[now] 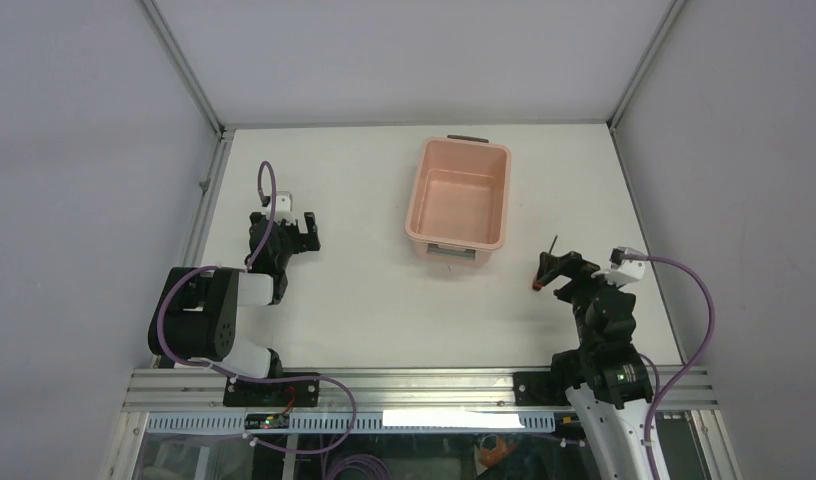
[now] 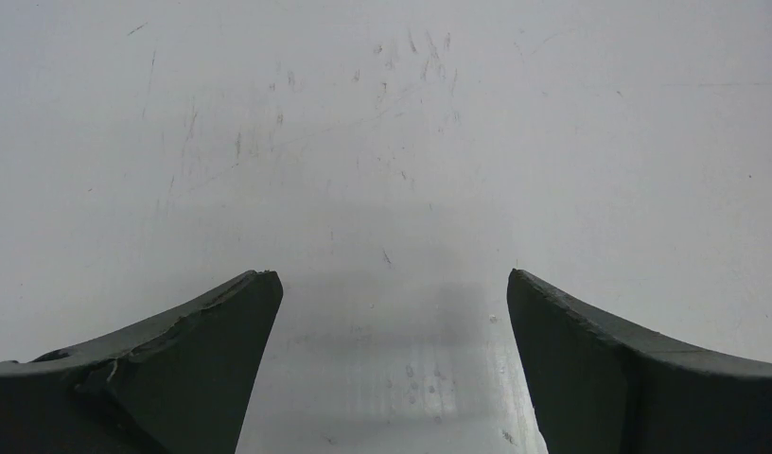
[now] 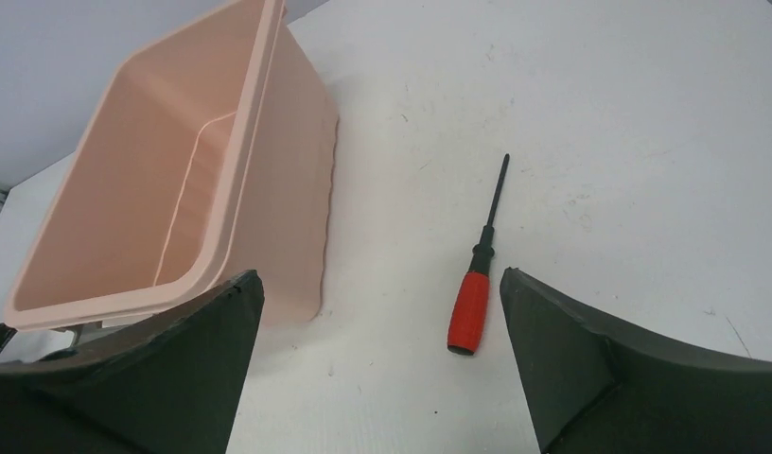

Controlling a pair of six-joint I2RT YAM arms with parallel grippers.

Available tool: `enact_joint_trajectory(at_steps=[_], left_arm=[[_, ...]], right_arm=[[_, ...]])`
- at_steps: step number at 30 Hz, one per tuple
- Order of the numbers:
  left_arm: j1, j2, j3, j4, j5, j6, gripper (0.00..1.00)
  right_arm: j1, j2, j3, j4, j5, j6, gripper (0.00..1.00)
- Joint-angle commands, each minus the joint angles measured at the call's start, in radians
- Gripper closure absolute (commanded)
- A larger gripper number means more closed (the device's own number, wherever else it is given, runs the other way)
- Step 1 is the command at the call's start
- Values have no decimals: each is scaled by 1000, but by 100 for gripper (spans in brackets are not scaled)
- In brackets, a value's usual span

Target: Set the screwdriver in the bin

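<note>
The salmon-pink bin (image 1: 459, 192) stands empty at the back centre of the white table; it also shows in the right wrist view (image 3: 292, 161) at the left. The screwdriver (image 3: 479, 274) lies flat on the table right of the bin, red handle towards the camera, dark shaft pointing away. In the top view only its shaft tip (image 1: 553, 243) and a bit of red show beside my right gripper (image 1: 556, 270). My right gripper (image 3: 380, 276) is open above the table, with the handle just inside its right finger and not touched. My left gripper (image 1: 294, 232) is open and empty at the left (image 2: 391, 274).
Grey enclosure walls stand on the left, back and right. An aluminium rail (image 1: 206, 200) runs along the table's left edge and another (image 1: 414, 385) along the near edge. Purple cables loop from both arms.
</note>
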Motion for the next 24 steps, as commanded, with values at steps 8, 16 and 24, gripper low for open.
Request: enact_joint_trajectory(at_steps=[8,16,24], left_arm=[[-9,1,24,68,-2,-19,1],[-10,0,23,68,-2,-19,1],[-9,1,23,68,-2,-19,1]], right_arm=[[-5,100,214,140,-60,-68,1],[-5,737,821,-190,82,-108,1],[-106,1294,1168,-518,-21,-111,1]])
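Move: The screwdriver lies on the table roughly 6 cm ahead of the open right hand, about 1 cm to its left and some 16 cm below. The bin's middle is about 21 cm ahead and 18 cm left of that hand, around 11 cm below. From the idle left hand, the screwdriver is about 57 cm to the right, 10 cm back and 3 cm lower. Up and away from the screwdriver goes the empty right hand, climbing about 20 cm, then swinging forward some 14 cm high above the table on the bin's right side and just starting to sink again. The fingers stay wide open and touch nothing; the wrist first tips up slightly, then noses down to end about 15 degrees lower. ##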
